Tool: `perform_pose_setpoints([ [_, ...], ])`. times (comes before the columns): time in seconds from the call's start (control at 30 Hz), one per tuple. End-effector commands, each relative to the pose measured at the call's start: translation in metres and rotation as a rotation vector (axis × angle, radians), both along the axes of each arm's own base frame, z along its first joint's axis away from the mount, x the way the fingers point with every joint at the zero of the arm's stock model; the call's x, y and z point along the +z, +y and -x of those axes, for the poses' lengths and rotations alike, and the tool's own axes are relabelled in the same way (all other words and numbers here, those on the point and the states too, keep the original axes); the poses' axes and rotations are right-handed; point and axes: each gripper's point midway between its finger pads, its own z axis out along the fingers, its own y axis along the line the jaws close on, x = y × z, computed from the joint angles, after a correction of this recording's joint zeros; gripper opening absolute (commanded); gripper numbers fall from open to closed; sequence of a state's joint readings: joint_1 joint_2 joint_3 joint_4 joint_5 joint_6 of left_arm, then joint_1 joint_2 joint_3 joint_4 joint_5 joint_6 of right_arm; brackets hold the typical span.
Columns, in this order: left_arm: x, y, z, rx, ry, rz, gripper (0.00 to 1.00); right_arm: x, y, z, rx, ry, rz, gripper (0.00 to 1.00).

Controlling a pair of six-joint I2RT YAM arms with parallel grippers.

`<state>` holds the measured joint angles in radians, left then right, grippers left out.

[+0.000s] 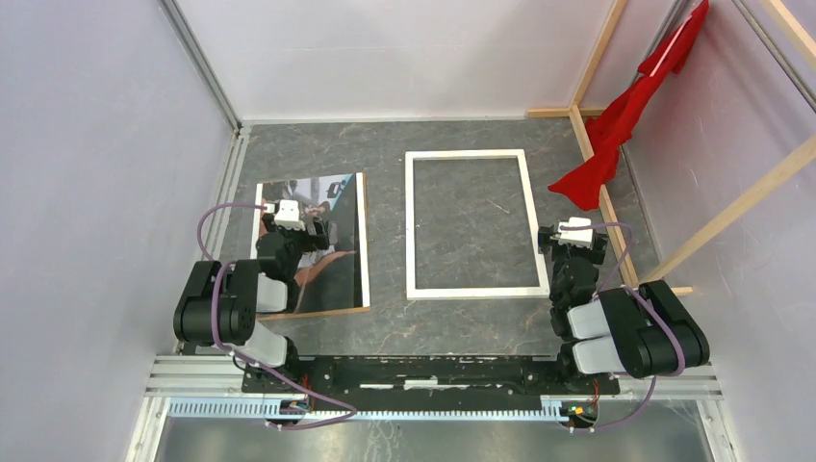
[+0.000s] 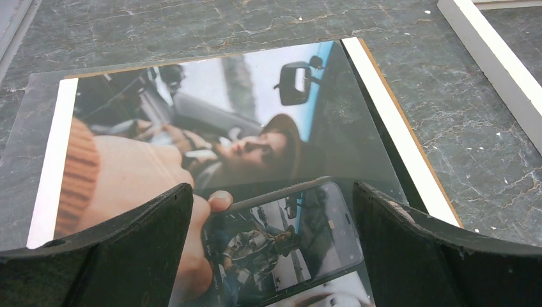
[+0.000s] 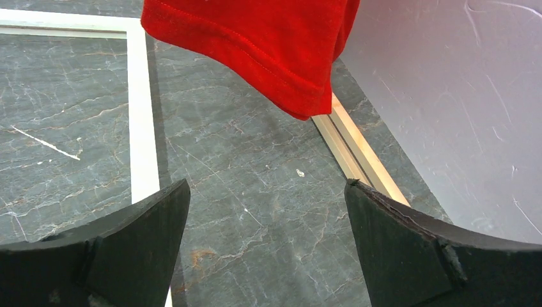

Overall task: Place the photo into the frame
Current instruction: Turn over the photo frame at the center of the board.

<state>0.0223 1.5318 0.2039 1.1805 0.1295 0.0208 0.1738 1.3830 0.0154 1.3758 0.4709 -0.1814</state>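
The photo [image 1: 332, 236] lies flat, picture side up, on a brown backing board [image 1: 365, 241] at the left of the table. In the left wrist view the photo [image 2: 211, 141] fills the middle. My left gripper [image 1: 310, 229] hovers over the photo, open and empty, also seen in its wrist view [image 2: 271, 192]. The white frame [image 1: 473, 223] lies flat in the middle, with bare table inside it; its right border shows in the right wrist view [image 3: 142, 121]. My right gripper [image 1: 547, 238] is open and empty just outside the frame's right border, over bare table [image 3: 265, 188].
A red cloth [image 1: 616, 125] hangs from wooden beams [image 1: 599, 173] at the back right, its hem just ahead of my right gripper [image 3: 255, 45]. A pale wall [image 3: 460, 96] rises to the right. A metal rail [image 1: 226, 183] runs along the left edge.
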Motion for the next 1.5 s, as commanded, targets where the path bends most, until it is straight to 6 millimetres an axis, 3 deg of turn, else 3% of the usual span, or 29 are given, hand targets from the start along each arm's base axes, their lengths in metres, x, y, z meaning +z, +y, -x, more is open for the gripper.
perform_pose_setpoints([
  [0.0,0.016,0.004,-0.008,0.025,-0.057,0.013,1.0,-0.021,-0.005,0.026,0.006,0.05,0.018,0.98],
  [0.4,0.019,-0.001,-0.009,-0.012,-0.063,0.018,1.0,-0.021,-0.004,0.026,0.007,0.05,0.016,0.98],
  [0.47,0.019,-0.001,-0.01,-0.024,-0.048,0.021,1.0,-0.016,-0.014,0.029,-0.062,0.027,-0.009,0.98],
  [0.53,0.031,0.001,-0.019,-0.018,-0.036,0.022,1.0,-0.02,-0.023,0.021,-0.152,0.104,-0.043,0.98],
  [0.6,0.029,0.002,-0.023,-0.014,0.051,0.025,1.0,-0.016,-0.027,0.002,-0.231,0.221,-0.069,0.98],
  [0.63,0.038,0.002,-0.029,-0.022,0.052,0.02,1.0,-0.011,-0.025,-0.006,-0.239,0.253,-0.069,0.98],
  [0.77,0.05,0.003,-0.036,-0.031,0.151,-0.007,1.0,0.001,-0.025,-0.016,-0.358,0.188,-0.29,0.98],
  [0.87,0.067,0.006,-0.038,-0.027,0.179,-0.027,1.0,0.008,0.001,-0.035,-0.222,0.199,-0.399,0.98],
  [0.97,0.081,0.008,-0.038,-0.025,0.193,-0.046,1.0,0.012,0.042,-0.054,-0.01,0.28,-0.425,0.98],
  [1.07,0.093,0.009,-0.036,-0.02,0.184,-0.03,1.0,0.016,0.057,-0.055,0.032,0.296,-0.37,0.98],
  [1.23,0.094,-0.007,-0.029,-0.085,0.186,0.03,1.0,0.019,0.083,-0.052,0.122,0.303,-0.308,0.98],
  [1.37,0.107,-0.005,-0.036,-0.073,0.182,0.035,1.0,0.024,0.132,-0.06,0.185,0.366,-0.216,0.98],
  [1.47,0.11,-0.001,-0.039,-0.051,0.206,0.024,1.0,0.023,0.19,-0.062,0.251,0.431,-0.145,0.98],
])
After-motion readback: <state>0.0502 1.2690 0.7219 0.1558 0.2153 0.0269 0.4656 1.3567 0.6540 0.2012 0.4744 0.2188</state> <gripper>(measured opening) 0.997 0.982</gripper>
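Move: The white photo frame's middle lies about 21 cm left of the right hand, some 5 cm ahead and 10 cm below; its right rail is only about 7 cm to this hand's left. The red cloth's lower end hangs about 11 cm ahead and 2 cm to its right. From the left hand the frame's middle is roughly 43 cm right, 2 cm ahead and 8 cm lower; the stacked photo's middle is 3 cm right, 3 cm back and 8 cm below. Leftward over the frame's right rail goes the open right hand, about 14 cm in all, after first pushing some 5 cm forward with a brief rise and dip; it tips its fingers down about 25 degrees and, after a turn clockwise, swings back counter-clockwise. The open left hand climbs about 8 cm above the photo, going forward 5 cm and easing back 2, fingers tipping down. ##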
